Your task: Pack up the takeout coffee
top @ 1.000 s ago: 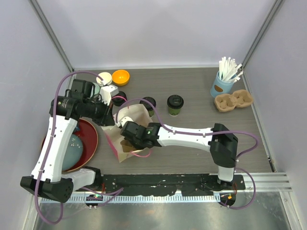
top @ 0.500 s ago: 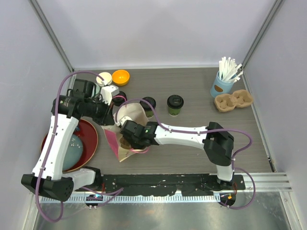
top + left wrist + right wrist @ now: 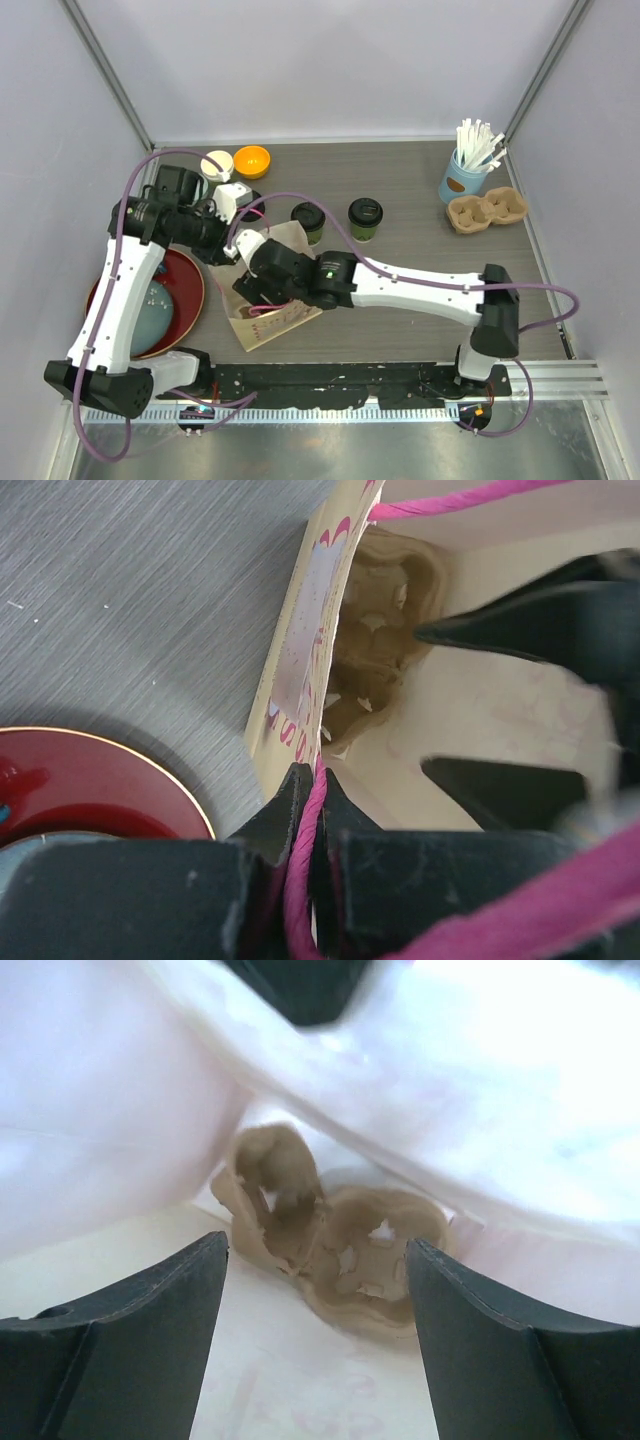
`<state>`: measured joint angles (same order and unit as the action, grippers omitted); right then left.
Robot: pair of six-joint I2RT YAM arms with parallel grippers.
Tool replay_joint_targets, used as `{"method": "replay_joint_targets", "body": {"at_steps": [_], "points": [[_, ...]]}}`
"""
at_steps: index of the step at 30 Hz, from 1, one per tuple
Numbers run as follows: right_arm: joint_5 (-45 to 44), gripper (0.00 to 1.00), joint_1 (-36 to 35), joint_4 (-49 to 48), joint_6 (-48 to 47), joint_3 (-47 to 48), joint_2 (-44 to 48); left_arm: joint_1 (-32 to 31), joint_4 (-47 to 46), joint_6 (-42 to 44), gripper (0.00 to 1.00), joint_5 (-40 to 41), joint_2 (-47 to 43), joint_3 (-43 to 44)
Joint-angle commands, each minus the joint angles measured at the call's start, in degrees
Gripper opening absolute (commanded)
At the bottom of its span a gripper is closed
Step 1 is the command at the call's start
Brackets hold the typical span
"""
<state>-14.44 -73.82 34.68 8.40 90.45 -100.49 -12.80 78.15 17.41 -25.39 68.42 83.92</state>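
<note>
Three takeout coffee cups with black lids stand on the table, one (image 3: 307, 216) just behind the bag, another to its right, the third behind my left gripper. A cream paper bag (image 3: 291, 317) with pink print lies tilted, mouth toward the left arm. My left gripper (image 3: 228, 248) (image 3: 310, 780) is shut on the bag's pink cord handle (image 3: 305, 860). My right gripper (image 3: 256, 291) (image 3: 315, 1243) reaches inside the bag, open, with nothing between its fingers. A brown pulp cup carrier (image 3: 340, 1250) (image 3: 385, 630) lies on the bag's inner wall just beyond the right fingertips.
A red plate (image 3: 188, 290) (image 3: 110, 780) holding a grey-blue dish sits left of the bag. An orange bowl (image 3: 252, 160) and a white lidded pot (image 3: 217, 163) stand at the back left. A light-blue cup of white straws (image 3: 464, 178) and a second pulp carrier (image 3: 487, 212) are back right.
My right gripper has opened inside the bag and let go of the pulp carrier, which now lies loose. The bag has tipped flatter toward the front. The left grip is unchanged.
</note>
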Motion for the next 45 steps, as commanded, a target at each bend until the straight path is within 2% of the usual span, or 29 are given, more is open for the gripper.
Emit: {"method": "replay_joint_targets", "body": {"at_steps": [1, 6, 20, 39, 43, 45], "points": [[0.6, 0.77, -0.4, -8.3, -4.3, 1.8, 5.8, -0.2, 4.5, 1.6, 0.00, 0.1, 0.4, 0.2], [-1.2, 0.78, -0.4, -14.6, -5.6, 0.1, 8.9, -0.2, 4.7, 1.8, 0.00, -0.8, 0.5, 0.1], [-3.8, 0.78, -0.2, -18.7, -7.2, 0.7, 16.4, -0.1, 5.4, 3.1, 0.00, -2.1, 0.4, -0.2], [-5.4, 0.80, 2.0, -14.0, -4.3, 0.6, 19.4, -0.2, 5.3, 3.4, 0.00, -6.2, -0.5, 2.3], [-2.5, 0.80, 2.8, -10.9, -3.9, 0.0, 20.2, -0.3, 8.2, 6.1, 0.00, -7.0, -0.7, 4.1], [2.7, 0.79, 2.7, -11.3, -5.4, -2.0, 21.4, -0.3, 9.7, 8.2, 0.00, -7.0, -1.4, 4.8]]}}
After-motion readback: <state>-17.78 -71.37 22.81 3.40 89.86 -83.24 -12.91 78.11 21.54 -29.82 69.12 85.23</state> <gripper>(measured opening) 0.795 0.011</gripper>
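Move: The nearer lidded coffee cup stands about 18 cm ahead of my right hand, 7 cm to its right and 13 cm below; the second one is level with the first, another 13 cm to the right. The cup carrier sits in the bag, some 14 cm below this open hand, about 4 cm ahead and 2 cm left. From my left hand, which holds the bag's rim and handle, the nearer cup is about 16 cm ahead, 14 cm right and 20 cm below. I draw my open right hand straight up out of the bag, away from the carrier, climbing about 18 cm and tipping the fingers some 30 degrees up towards level. Above the bag I ease a couple of centimetres forward and right, starting to sink. My left hand keeps its pinch on the rim and handle, nearly still, shifting about 1 cm right at the end. ##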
